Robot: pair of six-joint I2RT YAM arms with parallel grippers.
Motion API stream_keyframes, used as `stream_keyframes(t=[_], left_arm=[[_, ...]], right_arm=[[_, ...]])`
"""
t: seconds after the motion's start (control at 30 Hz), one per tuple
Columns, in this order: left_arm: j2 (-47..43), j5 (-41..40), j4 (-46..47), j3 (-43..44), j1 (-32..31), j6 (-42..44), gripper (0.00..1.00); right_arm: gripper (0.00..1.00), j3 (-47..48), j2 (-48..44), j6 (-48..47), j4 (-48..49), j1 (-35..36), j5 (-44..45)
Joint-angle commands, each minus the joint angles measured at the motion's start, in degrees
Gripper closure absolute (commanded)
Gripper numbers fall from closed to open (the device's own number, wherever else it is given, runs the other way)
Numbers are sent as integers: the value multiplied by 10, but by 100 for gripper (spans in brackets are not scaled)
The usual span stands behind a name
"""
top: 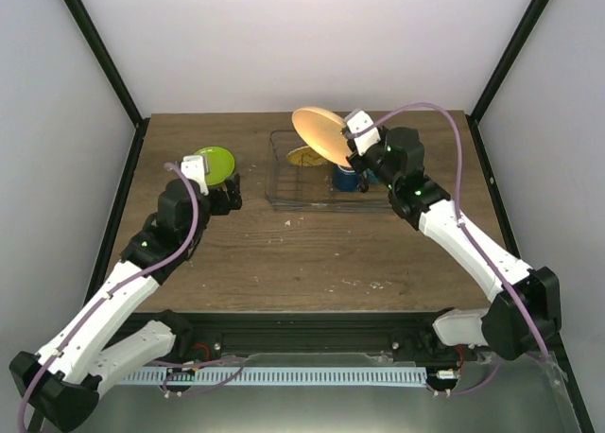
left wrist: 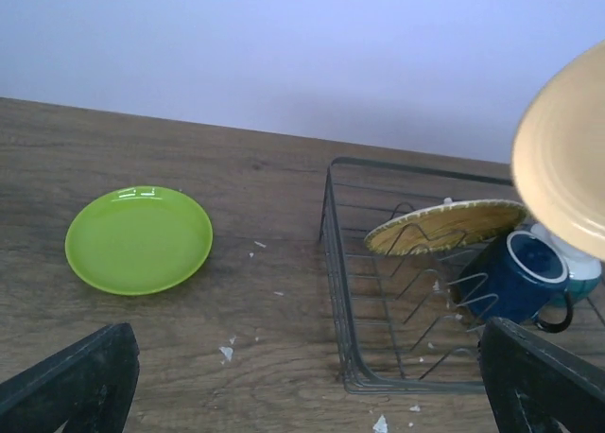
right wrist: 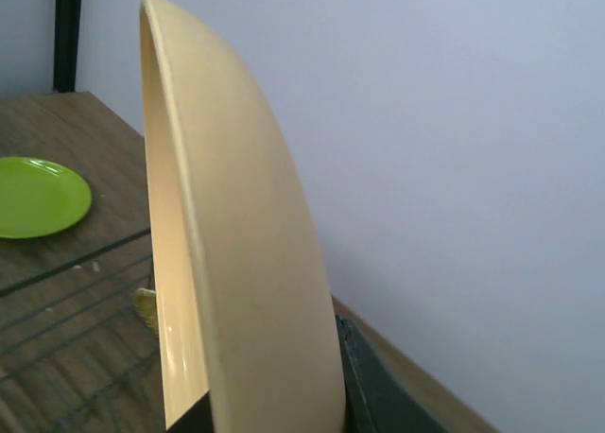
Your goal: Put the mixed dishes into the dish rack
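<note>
My right gripper (top: 355,146) is shut on the rim of a pale peach plate (top: 319,135) and holds it on edge above the dish rack (top: 280,195). The plate fills part of the right wrist view (right wrist: 236,263). In the wire rack (left wrist: 336,263) lie the yellow-orange grid-patterned plate (left wrist: 444,225), tilted on the dividers, the dark blue mug (left wrist: 515,277) and, behind it, the small blue-and-white cup (left wrist: 579,268). The yellow-green plate (left wrist: 139,239) lies flat on the table left of the rack. My left gripper (top: 225,195) is open and empty, just near of that plate.
The wooden table (top: 312,253) carries small white crumbs (left wrist: 227,353) near the rack's left corner. Black frame posts (top: 104,55) and pale walls close in the back and both sides.
</note>
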Motion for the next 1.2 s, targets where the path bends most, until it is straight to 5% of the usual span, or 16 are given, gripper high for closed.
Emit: stream_keyframes(t=[0.0,0.13,0.63,1.17], left_arm=[[18,-6,20,9,6,8,0],[29,-16,22,4,13,13,0],[24,1,32,-10,25,14,0],[30,-1,32,-11,31,25,0]], right_arm=[[99,-46,-36,-138,92,22,18],[99,-144,-66,-286,174,59,11],[99,-209,-66,-435,215,64,-26],[99,-178,12,-438,209,63,-56]])
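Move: Above the rack, the right hand holds the tan plate by its rim. The free space for it, in front of the yellow plate, lies about 3 cm back, 11 cm left and 21 cm below. The yellow plate is roughly 3 cm ahead and 8 cm left; the blue mug is almost directly underneath, with the white bowl some 8 cm to its right and 1 cm farther out. From the empty left hand that space is about 7 cm ahead, 17 cm right and 16 cm down. Drawing back and sinking about 5 to 7 cm with a little leftward travel, the right hand swings the held tan plate off its place over the mug. It then nearly stops while the wrist goes on rolling, left side down, some 35 degrees in all, and finally lowers the plate another 3 cm towards the space before the yellow plate, edging left and slightly forward. The fingers keep their grip. ##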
